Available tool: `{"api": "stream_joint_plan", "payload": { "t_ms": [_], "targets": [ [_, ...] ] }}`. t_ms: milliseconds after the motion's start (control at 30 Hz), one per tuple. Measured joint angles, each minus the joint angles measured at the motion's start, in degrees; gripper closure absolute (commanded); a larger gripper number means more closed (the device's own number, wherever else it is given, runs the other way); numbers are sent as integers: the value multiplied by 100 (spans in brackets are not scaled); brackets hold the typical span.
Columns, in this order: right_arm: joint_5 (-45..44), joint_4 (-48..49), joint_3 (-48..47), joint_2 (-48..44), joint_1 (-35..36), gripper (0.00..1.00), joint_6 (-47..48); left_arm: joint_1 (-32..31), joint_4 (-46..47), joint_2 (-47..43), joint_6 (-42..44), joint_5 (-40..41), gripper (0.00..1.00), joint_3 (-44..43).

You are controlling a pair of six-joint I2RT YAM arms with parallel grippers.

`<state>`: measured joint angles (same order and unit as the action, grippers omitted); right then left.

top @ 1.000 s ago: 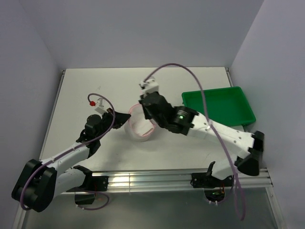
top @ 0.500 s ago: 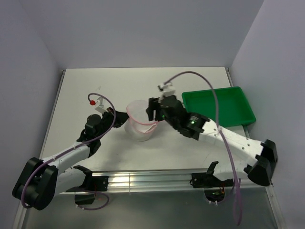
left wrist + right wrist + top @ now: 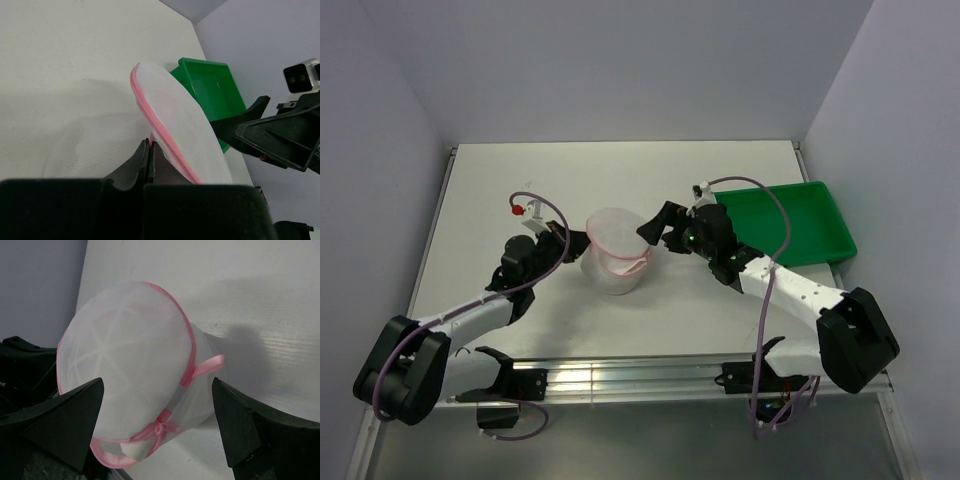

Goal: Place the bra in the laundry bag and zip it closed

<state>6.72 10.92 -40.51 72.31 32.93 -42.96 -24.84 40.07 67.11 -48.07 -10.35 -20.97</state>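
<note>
The laundry bag, a white mesh drum with a pink zip rim, stands at the table's middle. My left gripper is shut on its left rim; in the left wrist view the jaws pinch the pink zip edge of the bag. My right gripper is open just right of the bag, not touching it. In the right wrist view the bag sits between the spread fingers. The zip pull hangs near a short open gap, where a pale lump, seemingly the bra, shows.
A green plastic tray stands at the right, behind my right arm, and shows in the left wrist view beyond the bag. A pink ribbon loop sticks out of the bag's side. Walls close the table at the back and sides.
My right gripper swept from the bag's far side round to its right, opened and drew back. The bag's lid now lies over the top. The left gripper kept its hold.
</note>
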Motion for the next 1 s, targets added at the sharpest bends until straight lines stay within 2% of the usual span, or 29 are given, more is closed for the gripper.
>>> {"api": "stream_joint_plan", "payload": {
  "t_ms": [133,233,267,367,400,533,733,767,833,867,967,1000],
  "targets": [
    [234,636,195,428,-181,12,-411,52,267,269,55,-72,100,0],
    [330,970,210,798,-273,24,-610,68,380,315,61,-83,100,0],
    [367,1062,212,892,-306,36,-678,74,411,313,61,-83,100,0],
    [437,1311,247,1023,-389,61,-822,79,470,317,63,-81,100,-2],
    [470,1397,269,1023,-396,66,-833,81,487,332,61,-79,100,-7],
    [544,1731,516,931,-409,78,-957,94,514,553,61,-11,100,-166],
    [415,1753,1263,179,-238,89,-1095,127,479,907,63,199,100,-710],
    [350,1700,1329,42,-168,89,-1115,127,470,944,61,236,83,-798],
    [136,1604,1375,-238,9,90,-1117,127,459,957,37,286,57,-883],
    [13,1574,1375,-354,96,91,-1099,131,459,940,52,319,38,-887],
    [-356,1462,1375,-592,304,91,-1027,142,140,697,-63,459,20,-868],
    [-446,1429,1375,-621,348,91,-1005,142,-79,481,-79,551,18,-828]
  ]
}}
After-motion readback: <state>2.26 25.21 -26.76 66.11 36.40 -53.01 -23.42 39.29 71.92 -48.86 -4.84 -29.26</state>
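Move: My left hand already pinches the bag's pink rim. My right hand is wide open, with the seam of lid and rim some 2 cm ahead, 1 cm to its left and 3 cm lower; from my left hand that seam is about 13 cm right, 1 cm ahead, 3 cm down. The lid's middle is 8 cm left of my right hand and 2 cm ahead, about level; the bag body is 8 cm left, 1 cm back and 7 cm below. I dip my right hand forward and down about 3 cm each onto the bag's right-hand seam, closing the fingers there, then draw it back some 5 cm, rising a little at the end. Meanwhile my left hand carries its pinch of the rim about 5 cm forward, then up about 3 cm, opens wide to let the rim go, and starts to ease back and left. ##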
